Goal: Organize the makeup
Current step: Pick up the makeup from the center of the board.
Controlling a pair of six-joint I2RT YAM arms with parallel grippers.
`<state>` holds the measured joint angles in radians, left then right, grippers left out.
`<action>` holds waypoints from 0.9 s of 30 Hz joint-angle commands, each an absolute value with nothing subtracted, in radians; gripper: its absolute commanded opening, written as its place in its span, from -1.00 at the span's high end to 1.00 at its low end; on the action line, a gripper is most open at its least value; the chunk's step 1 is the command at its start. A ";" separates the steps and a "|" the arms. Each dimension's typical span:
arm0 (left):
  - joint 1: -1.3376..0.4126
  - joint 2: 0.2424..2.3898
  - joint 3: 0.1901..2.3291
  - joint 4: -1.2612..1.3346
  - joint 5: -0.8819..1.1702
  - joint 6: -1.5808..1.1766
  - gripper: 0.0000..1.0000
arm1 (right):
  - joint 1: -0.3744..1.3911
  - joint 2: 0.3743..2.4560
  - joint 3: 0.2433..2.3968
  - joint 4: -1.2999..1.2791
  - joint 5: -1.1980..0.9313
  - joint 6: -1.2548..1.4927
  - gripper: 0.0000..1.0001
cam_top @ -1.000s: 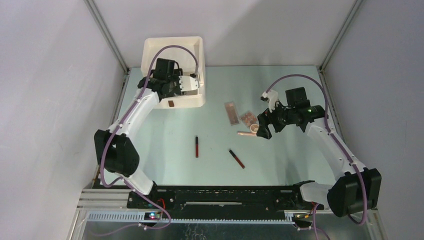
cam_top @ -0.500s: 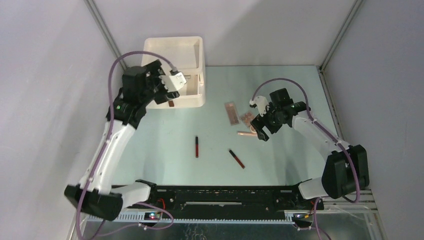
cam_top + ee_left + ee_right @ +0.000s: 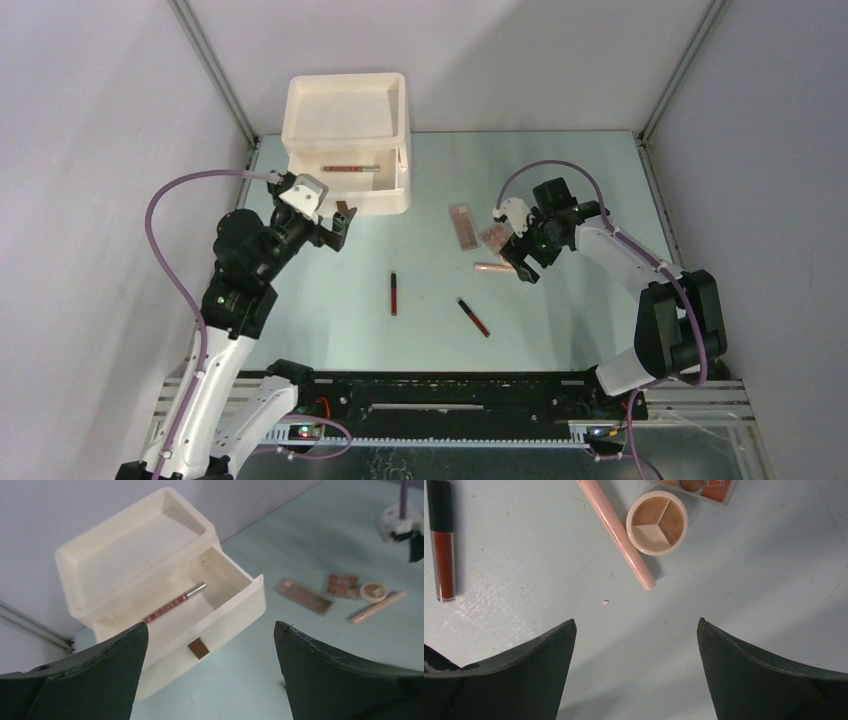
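Observation:
A red tube [image 3: 350, 169] [image 3: 175, 602] lies in the pulled-out top drawer [image 3: 235, 611] of the cream box [image 3: 347, 100]. My left gripper [image 3: 333, 228] [image 3: 210, 630] hangs open and empty in front of the drawer, apart from it. A long palette [image 3: 463, 225] [image 3: 306, 597], a square palette [image 3: 493, 237] [image 3: 342, 585], a round compact [image 3: 657, 522] [image 3: 373, 592] and a peach pencil [image 3: 490, 267] [image 3: 616, 530] lie together right of centre. My right gripper [image 3: 522, 262] [image 3: 636, 625] is open just above the table beside the compact, with nothing between its fingers. Two dark-red tubes [image 3: 394, 293] [image 3: 474, 316] lie nearer the front.
The box stands in the far left corner against the back wall. Metal frame posts [image 3: 215, 80] rise at both back corners. The arms' base rail [image 3: 440, 392] runs along the near edge.
My left gripper has opened, pulled back out of the drawer and moved up and toward the near side, leaving the red tube inside. The right gripper has moved down by the compact.

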<state>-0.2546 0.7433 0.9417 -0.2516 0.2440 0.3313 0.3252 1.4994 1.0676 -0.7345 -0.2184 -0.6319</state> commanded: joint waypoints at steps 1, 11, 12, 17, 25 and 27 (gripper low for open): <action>-0.250 0.735 0.884 -0.144 0.283 0.135 -1.00 | 0.320 1.525 1.088 -0.695 -0.207 -0.690 -1.00; -0.250 0.710 0.822 -0.113 0.284 0.151 -1.00 | 0.334 1.626 1.092 -0.661 -0.217 -0.747 -0.87; -0.250 0.712 0.821 -0.113 0.283 0.153 -1.00 | 0.335 1.640 1.100 -0.663 -0.220 -0.751 -0.85; -0.250 0.710 0.816 -0.113 0.290 0.165 -1.00 | 0.353 1.705 1.146 -0.678 -0.219 -0.772 -0.76; -0.250 0.714 0.810 -0.117 0.327 0.178 -1.00 | 0.380 1.777 1.170 -0.687 -0.211 -0.784 -0.56; -0.250 0.714 0.811 -0.118 0.331 0.180 -1.00 | 0.383 1.787 1.169 -0.690 -0.207 -0.785 -0.47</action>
<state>-0.2546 0.7238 0.8322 -0.1505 0.3004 0.1753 0.3725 1.7695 1.1400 -0.6903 -0.2111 -0.7631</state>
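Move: The pink tube lies crosswise on the table, its middle about 3 cm ahead of the right hand, 7 cm to its left and 8 cm below. Touching its far side is the round concealer, 5 cm ahead of the hand and 4 cm left; the square palette sits about 10 cm ahead and 7 cm left, the red lip gloss 10 cm back and 13 cm left. From the left hand the tube is some 32 cm right, 3 cm ahead and 34 cm below. Lower the right gripper about 6 cm towards the near-right end of the pink tube, easing it 1.5 to 2 cm forward and left in the second half while turning it about 10 degrees counter-clockwise to straddle the tube. Narrow the fingers to roughly three quarters open, without closing on anything yet. Let the empty, wide-open left gripper sink some 2.5 cm and drift slightly right. ##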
